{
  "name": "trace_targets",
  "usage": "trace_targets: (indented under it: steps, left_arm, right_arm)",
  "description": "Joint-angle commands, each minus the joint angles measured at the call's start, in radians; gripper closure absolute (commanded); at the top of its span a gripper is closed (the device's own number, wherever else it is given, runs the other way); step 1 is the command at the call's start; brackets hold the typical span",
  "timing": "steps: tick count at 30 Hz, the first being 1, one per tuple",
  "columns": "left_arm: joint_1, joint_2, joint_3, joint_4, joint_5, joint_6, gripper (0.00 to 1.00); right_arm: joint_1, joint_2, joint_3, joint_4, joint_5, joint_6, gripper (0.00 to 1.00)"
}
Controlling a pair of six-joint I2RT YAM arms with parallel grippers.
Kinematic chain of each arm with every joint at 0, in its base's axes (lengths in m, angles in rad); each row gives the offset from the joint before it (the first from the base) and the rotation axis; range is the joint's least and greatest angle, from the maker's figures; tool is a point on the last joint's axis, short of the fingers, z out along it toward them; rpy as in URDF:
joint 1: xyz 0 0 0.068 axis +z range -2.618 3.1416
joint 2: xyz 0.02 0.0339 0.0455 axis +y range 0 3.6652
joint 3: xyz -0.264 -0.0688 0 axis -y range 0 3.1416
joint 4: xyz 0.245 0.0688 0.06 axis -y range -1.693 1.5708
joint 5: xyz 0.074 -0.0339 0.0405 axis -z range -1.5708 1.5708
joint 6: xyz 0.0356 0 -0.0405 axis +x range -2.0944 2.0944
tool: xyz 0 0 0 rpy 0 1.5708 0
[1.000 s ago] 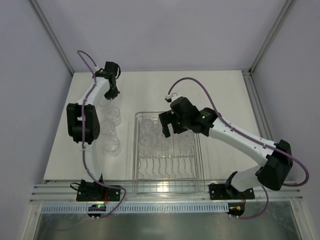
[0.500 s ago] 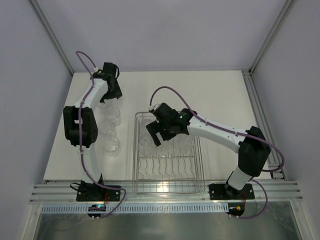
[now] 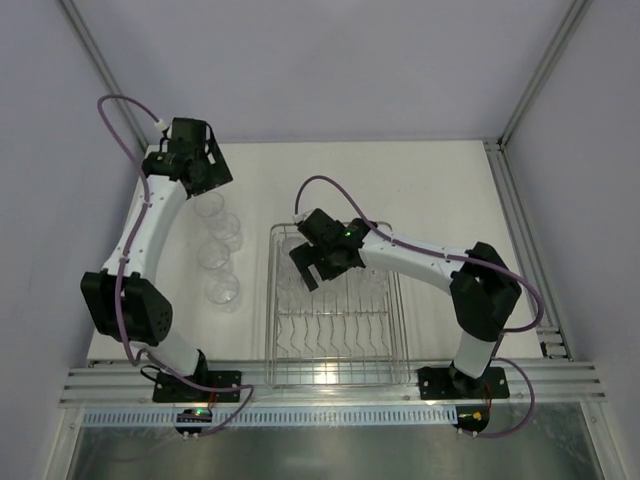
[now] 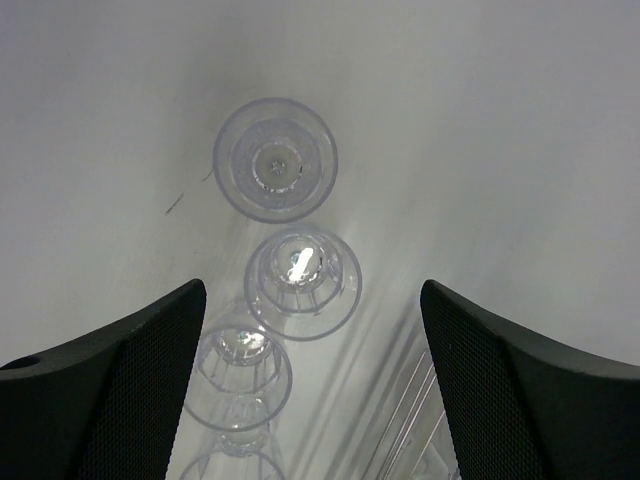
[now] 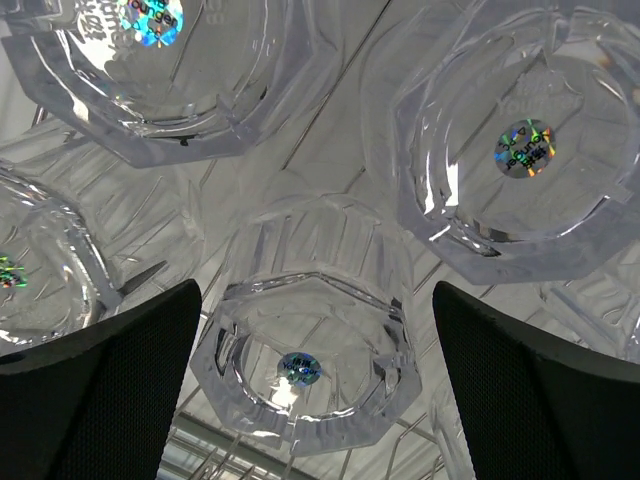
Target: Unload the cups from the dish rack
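Several clear cups stand in a row on the white table left of the dish rack [image 3: 336,352], the farthest cup [image 3: 208,207] nearest my left gripper [image 3: 190,165]. That gripper is open and empty, hovering above the row; its wrist view looks down on the far cup [image 4: 275,158] and the second cup [image 4: 303,283]. My right gripper [image 3: 313,263] is open over the rack's far left part. In its wrist view a cup [image 5: 305,360] sits between the open fingers [image 5: 120,360], with no contact visible. More cups [image 5: 520,150] stand round it in the rack.
Rack wires [image 4: 420,420] show at the lower right of the left wrist view. Curved prongs [image 3: 330,335] fill the rack's near half. Purple cables loop off both arms. The enclosure's frame posts [image 3: 100,70] rise close behind the left arm.
My left gripper has opened and pulled back up and left from the row of cups. The right gripper has swung left and lower over the rack's far left cups.
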Motion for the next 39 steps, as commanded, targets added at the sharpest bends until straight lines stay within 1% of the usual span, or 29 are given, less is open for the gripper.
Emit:
trace_targets:
  steps: [1, 2, 4, 5, 7, 8, 10, 11, 13, 14, 19, 21, 25, 26, 27, 28, 29, 30, 31, 32, 33, 34, 35, 36, 37, 38, 39]
  left_arm:
    - [-0.001, -0.107, -0.061, -0.009, 0.044, -0.022, 0.12]
    - [0.000, -0.126, -0.088, -0.009, 0.059, -0.026, 0.12]
    - [-0.001, -0.181, -0.113, -0.014, 0.067, -0.032, 0.12]
    - [0.000, -0.198, -0.136, -0.018, 0.074, -0.039, 0.13]
    - [0.000, -0.247, -0.152, -0.023, 0.085, -0.043, 0.13]
    - [0.000, -0.264, -0.159, -0.026, 0.100, -0.048, 0.14]
    - [0.000, -0.290, -0.175, -0.046, 0.111, -0.054, 0.14]
    - [0.000, -0.316, -0.176, -0.052, 0.119, -0.057, 0.15]
    - [0.000, -0.341, -0.182, -0.070, 0.147, -0.065, 0.15]
    - [-0.001, -0.364, -0.187, -0.072, 0.151, -0.068, 0.16]
    - [0.000, -0.419, -0.216, -0.081, 0.179, -0.092, 0.16]
    - [0.000, -0.436, -0.213, -0.092, 0.197, -0.098, 0.16]
    - [0.000, -0.477, -0.210, -0.087, 0.248, -0.112, 0.16]
    - [0.000, -0.486, -0.213, -0.078, 0.287, -0.117, 0.16]
    - [0.000, -0.497, -0.218, -0.071, 0.329, -0.118, 0.15]
    - [0.000, -0.518, -0.224, -0.058, 0.364, -0.123, 0.15]
    - [0.000, -0.532, -0.233, -0.044, 0.462, -0.131, 0.14]
    - [0.000, -0.546, -0.266, 0.003, 0.516, -0.138, 0.14]
    - [-0.001, -0.578, -0.294, 0.034, 0.576, -0.146, 0.14]
    - [0.000, -0.594, -0.322, 0.066, 0.651, -0.161, 0.13]
    - [0.000, -0.611, -0.387, 0.151, 0.773, -0.195, 0.13]
    - [0.000, -0.630, -0.423, 0.196, 0.835, -0.218, 0.12]
    - [0.000, -0.676, -0.458, 0.251, 0.879, -0.239, 0.11]
    - [-0.001, -0.706, -0.502, 0.305, 0.963, -0.290, 0.11]
    - [-0.001, -0.733, -0.577, 0.430, 1.004, -0.318, 0.10]
    - [-0.001, -0.788, -0.621, 0.489, 1.035, -0.344, 0.10]
    - [-0.003, -0.811, -0.656, 0.547, 1.108, -0.415, 0.09]
  right_arm:
    - [0.000, 0.019, 0.036, 0.072, 0.018, -0.007, 0.00]
    - [0.002, 0.022, 0.033, 0.073, 0.018, -0.003, 0.01]
    - [0.002, 0.018, 0.023, 0.081, 0.001, 0.002, 0.09]
    - [0.000, 0.013, 0.011, 0.085, -0.005, 0.011, 0.21]
    - [0.000, -0.002, -0.003, 0.087, -0.024, 0.022, 0.33]
    - [0.000, -0.008, -0.016, 0.086, -0.024, 0.031, 0.45]
    - [0.000, -0.036, -0.034, 0.079, -0.031, 0.042, 0.54]
    - [-0.001, -0.050, -0.055, 0.079, -0.030, 0.051, 0.62]
    - [0.000, -0.090, -0.075, 0.073, -0.021, 0.059, 0.68]
    - [-0.001, -0.102, -0.089, 0.064, -0.007, 0.063, 0.75]
    - [-0.018, -0.154, -0.092, 0.033, -0.008, 0.073, 0.93]
    - [-0.037, -0.171, -0.083, 0.014, -0.021, 0.076, 0.96]
    - [-0.081, -0.226, -0.045, -0.010, -0.087, 0.086, 0.96]
    - [-0.092, -0.242, -0.024, -0.019, -0.087, 0.096, 0.96]
    - [-0.104, -0.263, -0.010, -0.025, -0.167, 0.100, 0.96]
    - [-0.135, -0.278, 0.003, -0.028, -0.204, 0.109, 0.96]
    - [-0.150, -0.295, 0.015, -0.022, -0.237, 0.134, 0.96]
    - [-0.164, -0.332, 0.017, -0.014, -0.278, 0.151, 0.96]
    - [-0.205, -0.347, 0.017, -0.005, -0.367, 0.166, 0.96]
    - [-0.225, -0.366, 0.012, 0.021, -0.430, 0.207, 0.96]
    - [-0.250, -0.384, 0.004, 0.038, -0.482, 0.229, 0.96]
    - [-0.270, -0.416, -0.006, 0.059, -0.531, 0.250, 0.96]
    - [-0.311, -0.438, -0.038, 0.116, -0.648, 0.278, 0.96]
    - [-0.330, -0.456, -0.064, 0.157, -0.697, 0.348, 0.96]
    - [-0.346, -0.494, -0.127, 0.211, -0.752, 0.396, 0.96]
    - [-0.378, -0.510, -0.160, 0.318, -0.833, 0.442, 0.96]
    - [-0.389, -0.524, -0.190, 0.373, -0.872, 0.538, 0.96]
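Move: The front cup of the rack's middle column is already between the right hand's open fingers, its middle about 1 cm ahead, 1 cm left and 3 cm down. Level with that cup, the left front cup stands some 8 cm to its left and the right front cup 10 cm to its right; the middle back cup is 9 cm beyond it. From the left hand the cup lies roughly 16 cm back, 27 cm right and 17 cm down. Right hand pinches the cup and lifts it some 18 cm, left side rolling up; open left draws back and right. ##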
